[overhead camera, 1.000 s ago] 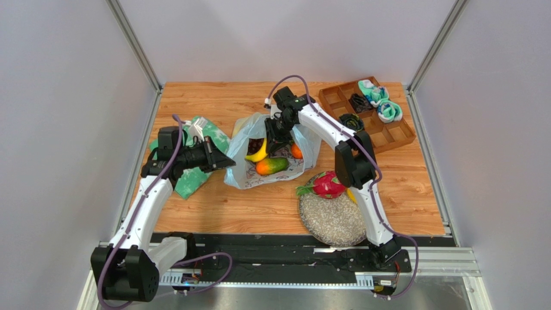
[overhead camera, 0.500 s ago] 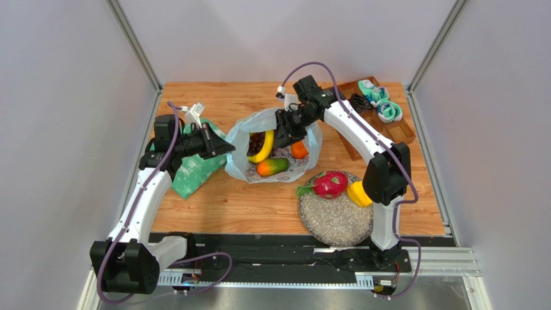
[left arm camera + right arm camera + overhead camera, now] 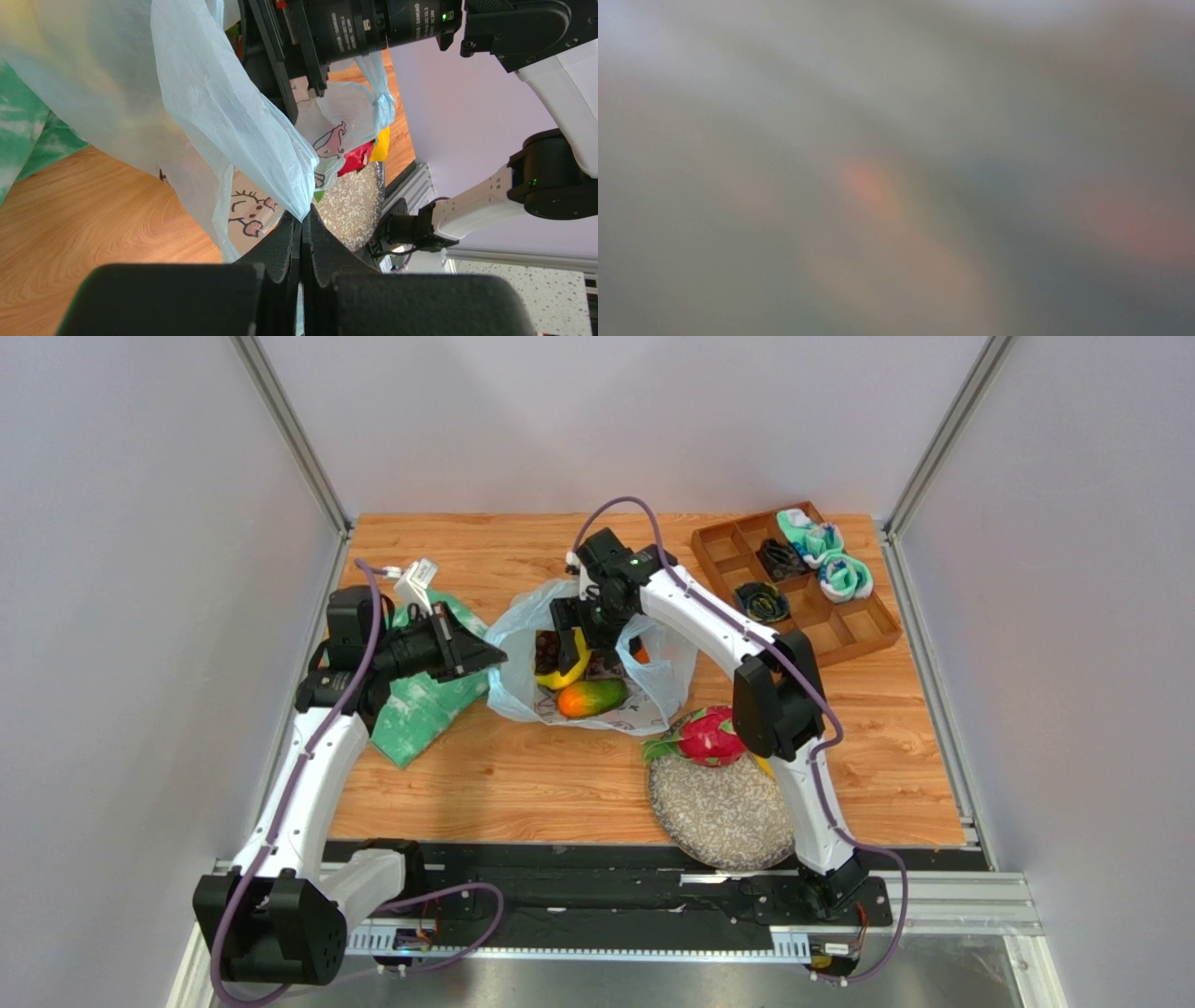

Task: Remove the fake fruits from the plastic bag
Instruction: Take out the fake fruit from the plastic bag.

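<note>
The pale-blue plastic bag [image 3: 516, 633] lies open mid-table, and my left gripper [image 3: 487, 661] is shut on its left rim. In the left wrist view the film [image 3: 231, 119] is pinched between the closed left gripper [image 3: 303, 225]. Inside lie a yellow banana [image 3: 564, 674], an orange-green mango [image 3: 592, 697], dark grapes [image 3: 547, 653] and a bit of an orange [image 3: 641, 655]. My right gripper [image 3: 570, 630] reaches down into the bag's mouth over the grapes and banana. Its jaws are hidden, and the right wrist view is only blur. A pink-red dragon fruit [image 3: 713, 738] rests on the speckled plate [image 3: 723, 819].
A wooden compartment tray [image 3: 842, 633] with rolled socks stands at the back right. Green patterned cloth [image 3: 418, 711] lies under my left arm. The plate [image 3: 347, 206] sits near the front edge, with a yellow piece [image 3: 381, 143] and the dragon fruit [image 3: 355, 158] on it.
My right gripper has swung left from the bag's right side and dipped into its mouth. The left gripper keeps its hold on the rim, shifted slightly back.
</note>
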Robot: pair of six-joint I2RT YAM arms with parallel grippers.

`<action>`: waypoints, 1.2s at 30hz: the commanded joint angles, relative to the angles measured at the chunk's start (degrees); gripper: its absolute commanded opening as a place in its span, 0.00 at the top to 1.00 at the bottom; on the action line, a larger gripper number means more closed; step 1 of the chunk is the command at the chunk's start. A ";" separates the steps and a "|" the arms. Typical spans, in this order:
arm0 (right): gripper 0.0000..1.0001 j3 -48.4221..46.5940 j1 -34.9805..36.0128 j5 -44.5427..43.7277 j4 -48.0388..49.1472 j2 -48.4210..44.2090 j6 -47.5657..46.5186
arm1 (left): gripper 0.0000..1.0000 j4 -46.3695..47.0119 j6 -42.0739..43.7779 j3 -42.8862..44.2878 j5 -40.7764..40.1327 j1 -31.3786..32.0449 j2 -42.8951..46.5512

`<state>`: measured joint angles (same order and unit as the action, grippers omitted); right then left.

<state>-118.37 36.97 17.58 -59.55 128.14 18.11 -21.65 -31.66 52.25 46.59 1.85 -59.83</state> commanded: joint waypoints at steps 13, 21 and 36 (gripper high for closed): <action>0.24 -14.86 0.12 -8.27 -1.01 10.81 7.91 | 1.00 -3.49 1.78 1.98 0.44 -0.88 -1.95; 0.69 -15.23 0.12 -5.02 0.13 10.65 4.75 | 1.00 -2.87 1.34 1.28 0.34 -1.14 -1.52; 0.82 -2.13 3.27 16.42 -1.70 -4.56 -8.51 | 1.00 5.29 -2.53 12.43 4.30 -1.14 -9.50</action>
<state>-121.62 37.60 25.96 -60.42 128.73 16.82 -21.17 -32.97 59.00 48.27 1.13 -67.20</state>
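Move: The right hand is in the bag with its fingers wide open, and the banana's middle lies about 5 cm below, roughly 1 cm farther forward and 1 cm left. From that hand, the papaya is about 7 cm back, 3 cm right and 6 cm lower, and the orange fruit about 9 cm right, level with it and 6 cm down. From the left hand, which holds the bag's left rim, the banana is some 6 cm ahead, 9 cm right and 19 cm below. The right hand slides forward about 4 cm, then sinks about 5 cm deeper among the fruit at the banana's far end, closes its fingers to roughly half their gap on what seems to be the banana, and draws back about 6 cm and up 6 cm, edging left. The left hand keeps its pinch on the bag rim, first easing down about 2 cm and then, as the right hand pulls out, lifting the rim about 3 cm up and 3 cm forward. ##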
